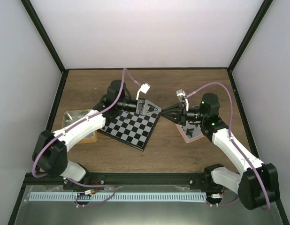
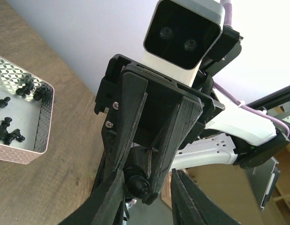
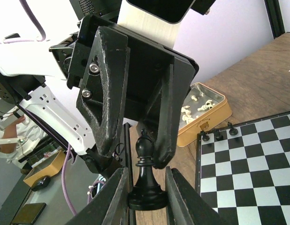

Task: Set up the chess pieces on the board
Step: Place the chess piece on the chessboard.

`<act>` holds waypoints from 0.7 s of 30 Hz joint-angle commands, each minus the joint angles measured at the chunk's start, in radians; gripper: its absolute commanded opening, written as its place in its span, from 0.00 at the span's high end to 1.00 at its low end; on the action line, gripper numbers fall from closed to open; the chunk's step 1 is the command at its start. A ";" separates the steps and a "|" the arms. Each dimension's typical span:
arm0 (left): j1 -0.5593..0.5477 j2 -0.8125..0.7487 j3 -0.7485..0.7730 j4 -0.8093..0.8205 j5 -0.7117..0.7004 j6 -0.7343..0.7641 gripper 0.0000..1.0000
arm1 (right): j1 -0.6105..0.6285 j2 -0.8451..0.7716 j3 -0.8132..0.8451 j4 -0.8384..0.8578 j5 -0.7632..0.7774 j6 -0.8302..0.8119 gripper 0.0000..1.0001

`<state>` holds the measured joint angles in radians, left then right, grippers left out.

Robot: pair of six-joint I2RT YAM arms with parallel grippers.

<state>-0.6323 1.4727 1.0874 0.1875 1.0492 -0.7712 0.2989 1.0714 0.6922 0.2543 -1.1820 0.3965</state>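
Observation:
The board [image 1: 131, 126] lies mid-table, with three black pawns [image 3: 219, 136] along one edge. My two grippers meet tip to tip in the air just past its right corner. My right gripper [image 3: 146, 190] is shut on the base of a black bishop [image 3: 144, 154], which lies level between its fingers. My left gripper [image 2: 146, 190] reaches in from the opposite side, its jaws around the bishop's head [image 2: 138, 180]. One finger touches the collar and a gap shows at the other. From above, the left gripper [image 1: 156, 110] and right gripper [image 1: 165, 112] overlap and the bishop is hidden.
A pink tray [image 2: 23, 152] holding several black pieces [image 2: 9, 129] sits under the right arm, right of the board [image 1: 192, 135]. A tan tin [image 3: 208, 119] with cream-white pieces [image 3: 196, 105] stands left of the board [image 1: 79, 122]. Enclosure walls ring the wooden table.

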 commanded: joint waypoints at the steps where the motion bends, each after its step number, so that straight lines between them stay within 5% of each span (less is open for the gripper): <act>1: -0.007 0.016 0.033 -0.005 0.025 0.033 0.75 | 0.012 0.005 0.044 -0.017 -0.014 -0.023 0.80; 8: -0.007 0.024 0.044 -0.020 0.025 0.050 0.95 | 0.016 0.009 0.048 -0.037 -0.007 -0.036 0.82; 14: -0.008 0.018 0.045 -0.034 0.019 0.069 0.96 | 0.018 0.009 0.048 -0.049 0.012 -0.043 0.79; 21: 0.008 -0.008 0.065 -0.141 -0.085 0.174 0.96 | 0.018 -0.013 0.051 -0.096 0.079 -0.067 0.38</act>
<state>-0.6350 1.4857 1.1103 0.1085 1.0332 -0.6807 0.3111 1.0760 0.7071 0.1947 -1.1530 0.3561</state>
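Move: The black chess piece hangs lengthwise between the two facing grippers: its middle is about 2 cm right of the left hand and level with it, its head already between the open left fingers. From the right hand it lies some 2 cm to the left, still gripped by the base. The chessboard's middle is roughly 6 cm ahead, 13 cm left and 28 cm below the left hand; the pink box sits some 5 cm ahead, 17 cm right and 27 cm below the right hand. Hold both grippers nose to nose and close the left fingers from about a third open until they pinch the chess piece by its head, letting that hand sink about 1 cm. Keep the right hand in place with its grip on the base; only once the left has hold, open the right fingers to over half and let go. ##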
